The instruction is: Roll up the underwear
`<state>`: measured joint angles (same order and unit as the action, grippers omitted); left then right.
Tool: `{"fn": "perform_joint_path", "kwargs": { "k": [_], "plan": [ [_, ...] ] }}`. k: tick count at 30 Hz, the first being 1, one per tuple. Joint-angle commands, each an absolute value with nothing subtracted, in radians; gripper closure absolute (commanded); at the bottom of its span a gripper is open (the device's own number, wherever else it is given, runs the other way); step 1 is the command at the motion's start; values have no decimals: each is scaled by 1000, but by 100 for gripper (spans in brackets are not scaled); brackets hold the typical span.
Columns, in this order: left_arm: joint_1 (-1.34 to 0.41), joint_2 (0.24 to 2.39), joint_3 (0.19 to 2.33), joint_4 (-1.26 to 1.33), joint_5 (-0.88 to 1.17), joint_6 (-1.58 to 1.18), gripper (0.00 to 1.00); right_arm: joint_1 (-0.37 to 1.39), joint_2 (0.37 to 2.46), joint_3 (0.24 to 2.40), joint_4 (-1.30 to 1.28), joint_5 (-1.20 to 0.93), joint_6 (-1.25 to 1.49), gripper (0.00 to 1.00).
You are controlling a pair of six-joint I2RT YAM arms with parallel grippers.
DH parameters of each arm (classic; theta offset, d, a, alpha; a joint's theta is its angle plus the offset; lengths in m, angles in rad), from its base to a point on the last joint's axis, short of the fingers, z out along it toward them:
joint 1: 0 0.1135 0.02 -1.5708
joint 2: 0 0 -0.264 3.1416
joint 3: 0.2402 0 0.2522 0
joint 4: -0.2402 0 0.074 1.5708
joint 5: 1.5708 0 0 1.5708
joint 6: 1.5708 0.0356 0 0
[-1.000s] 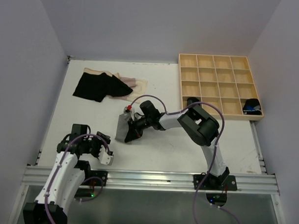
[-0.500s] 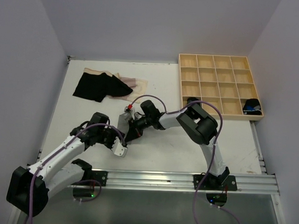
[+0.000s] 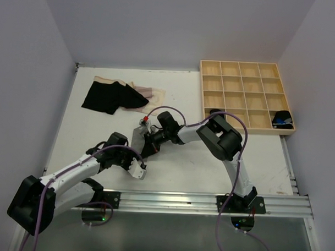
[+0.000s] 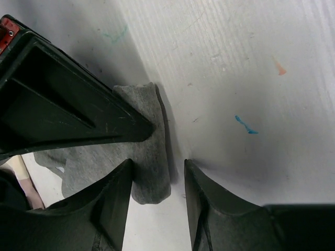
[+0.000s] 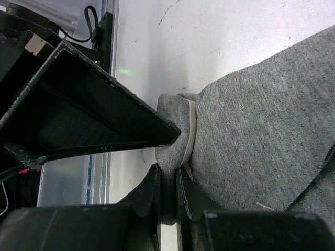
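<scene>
A grey underwear (image 3: 137,137) lies mid-table, partly rolled. My right gripper (image 3: 147,144) is shut on a fold at its near edge; in the right wrist view the jaws (image 5: 168,171) pinch the grey cloth (image 5: 251,130) tightly. My left gripper (image 3: 138,169) sits at the roll's near end. In the left wrist view it (image 4: 157,164) is open around the tip of the grey roll (image 4: 147,149): the left finger touches the cloth, while the right finger stands apart from it. A black underwear (image 3: 107,96) and a pale beige one (image 3: 152,94) lie at the back left.
A light wooden tray (image 3: 202,93) of square compartments stands at the back right, with a dark bundle (image 3: 281,118) in its near right cell. The right arm's cable loops over the table's middle. A metal rail runs along the near edge.
My left arm has moved a short way across to the grey underwear's near end, and its jaws have narrowed. The right gripper has kept its grip in place.
</scene>
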<state>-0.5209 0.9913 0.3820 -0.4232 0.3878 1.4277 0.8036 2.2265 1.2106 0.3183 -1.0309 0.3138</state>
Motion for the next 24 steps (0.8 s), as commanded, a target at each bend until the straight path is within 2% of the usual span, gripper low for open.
{"fn": "perform_joint_path", "kwargs": {
  "k": [1, 5, 6, 8, 9, 10, 12, 15, 24],
  "plan": [
    [-531, 1009, 350, -310, 324, 1408, 55, 807, 2330, 1164, 135, -856, 256, 100],
    [-537, 1023, 330, -291, 313, 1413, 68, 802, 2330, 1158, 137, -853, 255, 100],
    [-538, 1029, 333, -299, 314, 1411, 78, 801, 2319, 1152, 137, -850, 255, 100],
    [-543, 1071, 360, -354, 318, 1410, 88, 801, 2298, 1138, 144, -833, 259, 92],
    [-543, 1089, 377, -379, 325, 1408, 97, 799, 2264, 1131, 144, -824, 258, 89],
    [-543, 1107, 405, -424, 328, 1407, 100, 796, 2246, 1115, 146, -809, 259, 79],
    [-545, 1153, 431, -468, 340, 1402, 100, 781, 2179, 1088, 140, -778, 259, 64],
    [-543, 1218, 494, -558, 354, 1399, 100, 758, 2055, 1042, 133, -721, 255, 56],
    [-508, 1491, 736, -747, 463, 1318, 100, 741, 1677, 899, 9, -376, 160, 51]
  ]
}}
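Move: The underwear's near folded edge already lies between the left hand's half-open fingers, its middle about 2 cm to the right, 1 cm ahead and barely below them. The right hand has the right end of this fold pinched; from that hand the fold's middle is some 3 cm to the left and 1 cm back. The flattened body of the underwear stretches away, its middle about 7 cm ahead and 2 cm right of the left hand. A black garment lies roughly 28 cm ahead and 10 cm left of the left hand. Almost in place, the left fingers close on the underwear's near fold. Only then does the right hand open halfway, letting go of the fold's end and sweeping right about 8 cm, somewhat forward and up, turning some 20 degrees clockwise. The left hand keeps its pinch and eases the fold forward and right, low over the table, tilting its fingertips back towards the base. ##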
